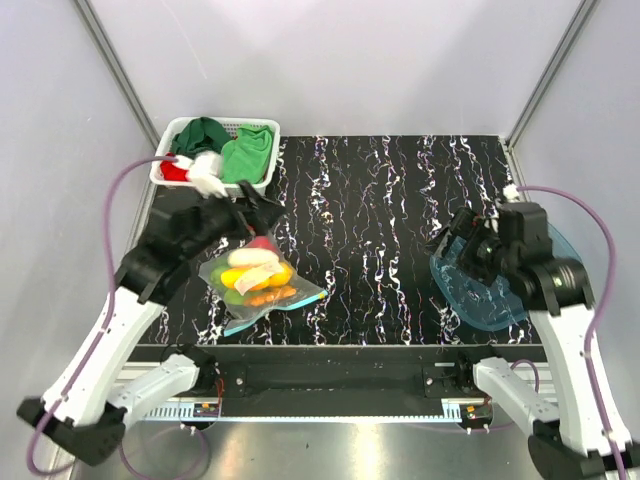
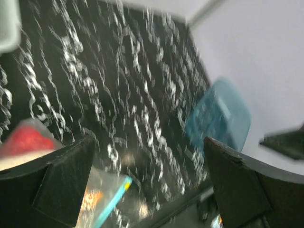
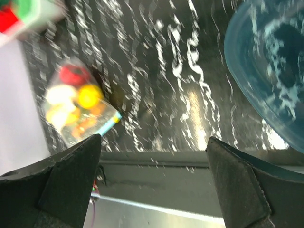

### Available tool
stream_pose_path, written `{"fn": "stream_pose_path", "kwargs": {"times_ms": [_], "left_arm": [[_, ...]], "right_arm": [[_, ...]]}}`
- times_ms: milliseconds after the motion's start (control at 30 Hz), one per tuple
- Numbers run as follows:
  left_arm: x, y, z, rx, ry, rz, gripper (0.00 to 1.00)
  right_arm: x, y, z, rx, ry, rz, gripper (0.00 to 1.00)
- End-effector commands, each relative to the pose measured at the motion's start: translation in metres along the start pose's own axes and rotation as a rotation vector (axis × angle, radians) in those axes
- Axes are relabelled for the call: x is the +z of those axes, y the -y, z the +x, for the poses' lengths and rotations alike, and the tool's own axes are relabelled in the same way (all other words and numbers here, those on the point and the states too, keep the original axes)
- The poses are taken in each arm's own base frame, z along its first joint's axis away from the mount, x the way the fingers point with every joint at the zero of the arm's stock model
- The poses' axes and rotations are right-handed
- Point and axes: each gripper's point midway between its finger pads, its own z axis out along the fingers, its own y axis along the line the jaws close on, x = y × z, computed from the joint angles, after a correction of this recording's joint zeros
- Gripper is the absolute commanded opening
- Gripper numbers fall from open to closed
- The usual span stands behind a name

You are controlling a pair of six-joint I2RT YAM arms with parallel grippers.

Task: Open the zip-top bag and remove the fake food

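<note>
The zip-top bag (image 1: 262, 284) lies on the black marbled table at the left front, its light blue zip strip (image 1: 262, 316) towards the near edge. The fake food (image 1: 256, 275) is inside it: red, pale, yellow, green and orange pieces. My left gripper (image 1: 262, 212) hovers open just behind the bag. In the left wrist view the left gripper (image 2: 147, 190) is open and empty, with the bag (image 2: 102, 190) low at the left. My right gripper (image 1: 452, 240) is open over the teal tub's left rim. The right wrist view shows the right gripper (image 3: 152, 190) empty and the bag (image 3: 78, 107) far left.
A translucent teal tub (image 1: 490, 290) sits at the right front; it also shows in the right wrist view (image 3: 270, 71) and the left wrist view (image 2: 218, 116). A white basket (image 1: 262, 128) with green and red cloths stands at the back left. Grey walls enclose the table.
</note>
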Motion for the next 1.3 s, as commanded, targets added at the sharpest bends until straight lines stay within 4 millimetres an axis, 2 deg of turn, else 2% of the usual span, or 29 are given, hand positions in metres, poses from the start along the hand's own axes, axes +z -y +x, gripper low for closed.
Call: {"fn": "stream_pose_path", "kwargs": {"times_ms": [0,33,100,167,267,367,467,533,567,600,700,1000,1133,1267], "left_arm": [[0.012,-0.006,0.032,0.193,-0.087,-0.086,0.97],[0.013,-0.002,0.044,0.243,-0.110,-0.094,0.95],[0.021,-0.006,0.069,0.337,-0.184,-0.112,0.94],[0.024,-0.002,0.092,0.442,-0.228,-0.114,0.93],[0.032,-0.001,0.128,0.587,-0.304,-0.129,0.90],[0.046,-0.009,0.164,0.706,-0.412,-0.164,0.84],[0.056,-0.012,0.185,0.772,-0.476,-0.177,0.81],[0.061,-0.016,0.192,0.789,-0.492,-0.203,0.77],[0.065,-0.021,0.201,0.803,-0.524,-0.216,0.74],[0.066,-0.021,0.207,0.812,-0.541,-0.213,0.69],[0.071,-0.021,0.226,0.855,-0.600,-0.203,0.61],[0.067,-0.028,0.267,0.952,-0.714,-0.214,0.58],[0.066,-0.042,0.270,0.968,-0.726,-0.282,0.56],[0.063,-0.059,0.270,1.012,-0.745,-0.361,0.48]], "right_arm": [[0.015,0.006,0.020,0.024,-0.159,0.051,0.99],[0.020,0.010,0.024,0.045,-0.181,0.068,1.00],[0.032,0.010,0.035,0.058,-0.240,0.053,1.00],[0.042,0.003,0.046,0.054,-0.316,-0.003,1.00],[0.055,0.006,0.061,0.053,-0.414,-0.011,1.00],[0.055,-0.001,0.068,0.019,-0.471,-0.074,1.00],[0.049,-0.008,0.062,-0.008,-0.430,-0.120,1.00],[0.044,-0.011,0.060,-0.022,-0.409,-0.142,1.00],[0.043,-0.011,0.061,-0.024,-0.407,-0.144,1.00],[0.042,-0.011,0.061,-0.032,-0.403,-0.150,0.99],[0.037,-0.011,0.062,-0.044,-0.394,-0.158,1.00],[0.028,0.002,0.072,-0.065,-0.397,-0.120,1.00],[0.023,0.005,0.073,-0.065,-0.383,-0.117,1.00],[0.022,0.006,0.076,-0.062,-0.388,-0.114,1.00]]}}
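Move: The yellow-tagged end of the bag's zip strip lies about 30 cm below the left hand, some 10 cm to its right and 5 cm nearer the base. The fake food in the bag is almost under that hand, 4 cm to its left. For the right hand the same zip end is about 26 cm to the left, 1 cm ahead and 24 cm down; the blue tray stands 15 cm to its right and 6 cm ahead. The left hand heads down to the zip end of the bag, dropping about 26 cm while swinging some 10 cm right and 8 cm back, as its wrist rolls round so the fingers turn from level to steeply down and narrow to roughly half open. The right hand, wide open, sinks about 8 cm towards the bag, easing left, then rises 3 cm and drifts slightly back. ##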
